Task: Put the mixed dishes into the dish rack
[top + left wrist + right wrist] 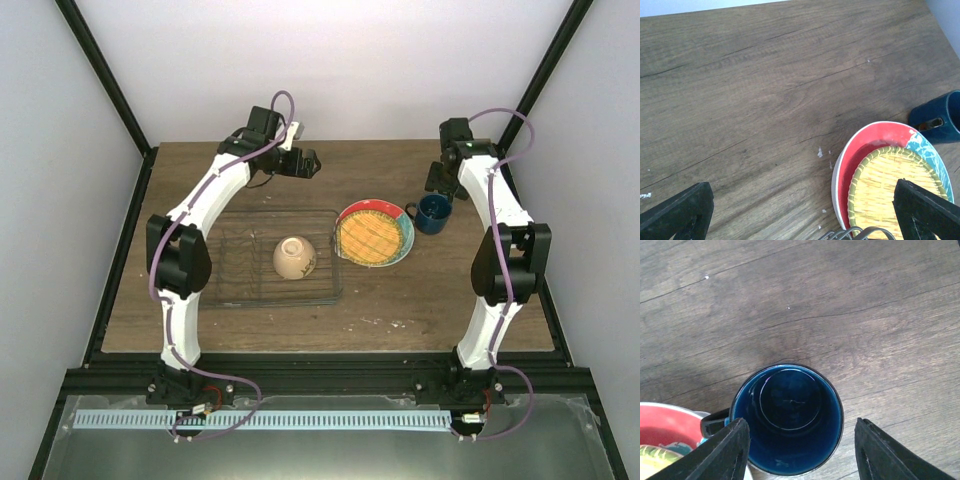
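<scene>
A dark blue mug (790, 420) stands upright on the table, right of the plates. My right gripper (800, 440) hangs over it, open, one finger on each side; its left finger (725, 450) is at the rim by the handle, while the right one stands apart from the mug. The yellow-orange grid-patterned plate (372, 234) lies on the red plate (352, 212), with a whitish plate rim (835, 185) under them. The small cream bowl (293, 258) sits upside down in the wire dish rack (245, 290). My left gripper (800, 215) is open and holds nothing, above bare wood behind the rack.
The plate stack touches the rack's right back corner (855, 232). The wooden table (200, 160) is bounded by a black frame (130, 210) and white walls. Small white flecks (820, 152) lie on the wood near the plates.
</scene>
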Available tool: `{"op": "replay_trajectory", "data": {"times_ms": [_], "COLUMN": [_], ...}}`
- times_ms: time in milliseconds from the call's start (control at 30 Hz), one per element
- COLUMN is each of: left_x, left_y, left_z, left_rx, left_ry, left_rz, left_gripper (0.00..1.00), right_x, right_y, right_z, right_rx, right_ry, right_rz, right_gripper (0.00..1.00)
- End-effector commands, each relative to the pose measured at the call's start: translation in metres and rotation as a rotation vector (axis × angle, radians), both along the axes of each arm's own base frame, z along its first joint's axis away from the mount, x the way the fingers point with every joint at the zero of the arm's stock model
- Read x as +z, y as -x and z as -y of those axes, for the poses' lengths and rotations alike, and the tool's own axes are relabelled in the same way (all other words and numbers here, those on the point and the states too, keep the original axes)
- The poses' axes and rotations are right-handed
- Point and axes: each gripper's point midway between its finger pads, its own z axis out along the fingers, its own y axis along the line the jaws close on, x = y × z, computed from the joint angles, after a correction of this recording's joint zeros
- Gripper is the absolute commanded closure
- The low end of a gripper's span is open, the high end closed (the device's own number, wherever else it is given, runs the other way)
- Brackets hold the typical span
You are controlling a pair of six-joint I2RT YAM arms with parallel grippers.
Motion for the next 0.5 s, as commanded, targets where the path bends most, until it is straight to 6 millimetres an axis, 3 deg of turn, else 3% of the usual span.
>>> {"op": "replay_trajectory", "data": {"times_ms": [0,467], "left_x": [-0.008,-0.014], "left_y": [-0.004,-0.006], "left_z": [0.002,0.005], "left_rx": [-0.014,-0.028], "left_ry": [-0.014,-0.004], "left_rz": [-0.013,-0.04], "left_gripper": [0.0,0.0], "right_x": [-0.017,-0.076], "right_y": [-0.005,0.003], "right_z": [0.015,0.019], "right_rx": [-0.028,-0.031], "right_ry": [0.017,-0.004], "right_rz": [-0.026,-0.13], "right_gripper": [0.41,0.4]}}
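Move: The blue mug stands almost under the right hand, its middle about 11 cm below, 2 cm to the left and 1 cm back. The red-and-blue dish holding the woven yellow plate lies some 16 cm left of this hand, 6 cm back and 14 cm down; beyond it the dish rack is centred about 39 cm left and 13 cm back, also 14 cm down. From the left hand the mug is roughly 30 cm right, 6 cm back and 15 cm down. Downwards, quickly picking up speed, the right hand sinks about 6 cm towards the blue mug's rim, edging just over 1 cm right so that the fingers come to straddle the line of its right-hand wall. The fingers keep their part-open gap while the wrist tips them some 5 degrees nearer to straight down; contact can't be seen. ##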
